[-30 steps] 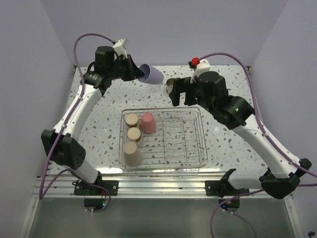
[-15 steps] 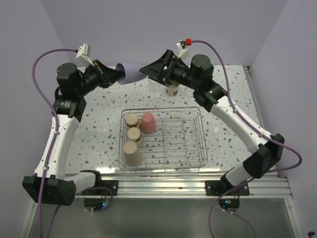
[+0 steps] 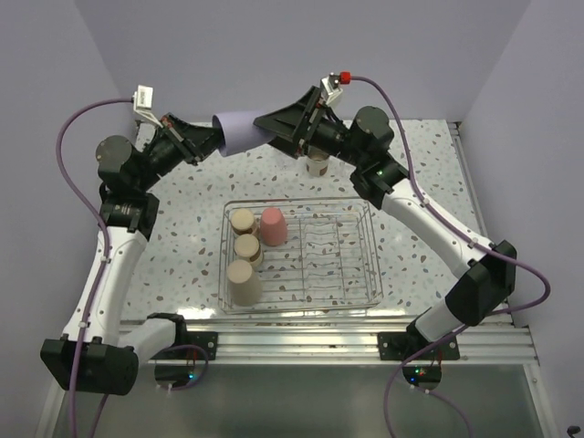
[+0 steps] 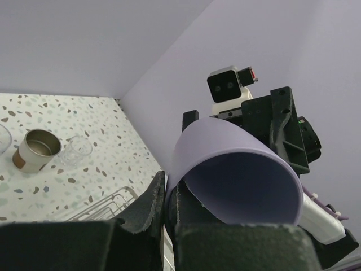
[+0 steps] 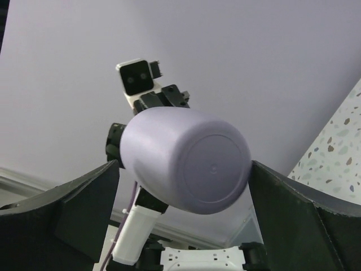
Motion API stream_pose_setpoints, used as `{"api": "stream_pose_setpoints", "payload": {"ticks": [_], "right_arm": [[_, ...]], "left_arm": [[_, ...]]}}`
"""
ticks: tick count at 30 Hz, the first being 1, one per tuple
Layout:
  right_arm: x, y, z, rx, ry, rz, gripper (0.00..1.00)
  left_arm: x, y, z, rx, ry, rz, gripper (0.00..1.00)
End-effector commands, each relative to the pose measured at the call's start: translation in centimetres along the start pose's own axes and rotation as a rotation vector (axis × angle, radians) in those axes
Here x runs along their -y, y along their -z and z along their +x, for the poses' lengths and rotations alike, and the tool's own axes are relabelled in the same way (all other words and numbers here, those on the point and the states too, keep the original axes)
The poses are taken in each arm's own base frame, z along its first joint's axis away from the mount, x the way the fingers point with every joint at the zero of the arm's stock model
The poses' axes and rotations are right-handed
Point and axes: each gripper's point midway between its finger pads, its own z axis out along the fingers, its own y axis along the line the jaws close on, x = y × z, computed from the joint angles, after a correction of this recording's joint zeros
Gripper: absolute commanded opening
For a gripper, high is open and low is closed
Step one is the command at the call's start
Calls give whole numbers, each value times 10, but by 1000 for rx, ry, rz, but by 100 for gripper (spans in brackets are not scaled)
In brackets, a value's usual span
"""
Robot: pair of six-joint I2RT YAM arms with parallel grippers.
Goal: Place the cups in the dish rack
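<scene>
My left gripper (image 4: 167, 197) is shut on the rim of the lavender cup (image 3: 235, 130), which it holds on its side in the air at the back. My right gripper (image 5: 183, 169) is open, with a finger (image 5: 84, 209) on either side of that cup's (image 5: 186, 164) closed base. The dish rack (image 3: 347, 265) holds a tall tan cup (image 3: 243, 283), two brown cups (image 3: 243, 221) and a pink cup (image 3: 274, 225) at its left end. One brown cup (image 4: 36, 149) and a clear cup (image 4: 76, 149) stand on the table behind the rack.
The speckled table (image 3: 182, 237) ends at lavender walls at the back and on both sides. The rack's right half (image 3: 328, 246) has bare wire. Both arms meet high above the table's back edge. A metal rail (image 3: 292, 333) runs along the front.
Both arms have swung up and to the left, the right one closing in on the left one. The lavender cup rose and turned its base to the right, and the right gripper left the rack's back edge and came round that base.
</scene>
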Motion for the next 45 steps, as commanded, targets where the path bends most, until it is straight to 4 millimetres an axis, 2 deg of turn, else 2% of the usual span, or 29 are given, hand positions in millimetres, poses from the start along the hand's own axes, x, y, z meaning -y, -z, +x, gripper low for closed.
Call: {"api": "stream_pose_setpoints", "payload": {"ticks": [1, 5, 6, 14, 23, 26, 28, 31, 35, 36, 37, 39, 40, 41, 44, 45], "right_arm": [[-51, 14, 0, -1, 48, -132, 98], [-54, 18, 0, 11, 43, -160, 98], [-60, 19, 0, 14, 36, -184, 98], [-67, 16, 4, -8, 26, -224, 98], [-60, 5, 5, -9, 7, -221, 89], [-57, 1, 5, -11, 0, -221, 79], [-59, 1, 6, -13, 1, -225, 76], [-54, -2, 8, -14, -5, -217, 63], [-49, -4, 10, -12, -5, -212, 35], [-49, -3, 9, -8, 1, -212, 20], [-49, -2, 10, -5, 3, -209, 14], [-42, 0, 10, 1, 19, -177, 2], [-44, 3, 10, 4, 27, -173, 1], [-38, 4, 11, 4, 38, -145, 0], [-30, 12, 8, 20, 64, -90, 0], [-28, 15, 5, 27, 72, -78, 0]], "left_arm": [[14, 2, -6, 56, 34, 88, 0], [2, 2, 2, 82, 120, 121, 0], [1, 2, 3, 85, 126, 120, 0], [-13, -2, 15, 63, 143, 88, 0], [-16, -7, 26, 36, 133, 74, 0], [-19, -8, 27, 31, 128, 65, 0], [-19, -8, 27, 27, 125, 63, 0], [-22, -10, 31, 7, 128, 63, 0], [-24, -11, 37, -25, 112, 65, 0], [-25, -11, 37, -32, 105, 60, 0], [-24, -11, 36, -37, 74, 57, 1], [-32, -11, 41, -68, 76, 15, 24], [-34, -10, 43, -86, 60, -1, 36], [-35, -10, 44, -95, 52, -7, 59], [-43, -7, 50, -124, 33, -48, 82], [-45, -6, 50, -126, 26, -64, 86]]}}
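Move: Just off the left fingertips, which already pinch its rim, the purple cup's middle lies about 5 cm to that hand's right and 1 cm ahead, level with it. From the open right hand the cup is some 5 cm left, level in height. Far below, about 37 cm down, the pink cup stands under the right hand, and the metal cup about 17 cm ahead and 10 cm to its right. Handing the purple cup over in mid-air, the left hand sinks about 2 cm, tips the cup's base up some 10 degrees and holds. The right fingers, nearly in place, edge about 1 cm left and close around the base; only then do the left fingers open wide at the rim, that hand sinking another 4 cm and levelling out. ##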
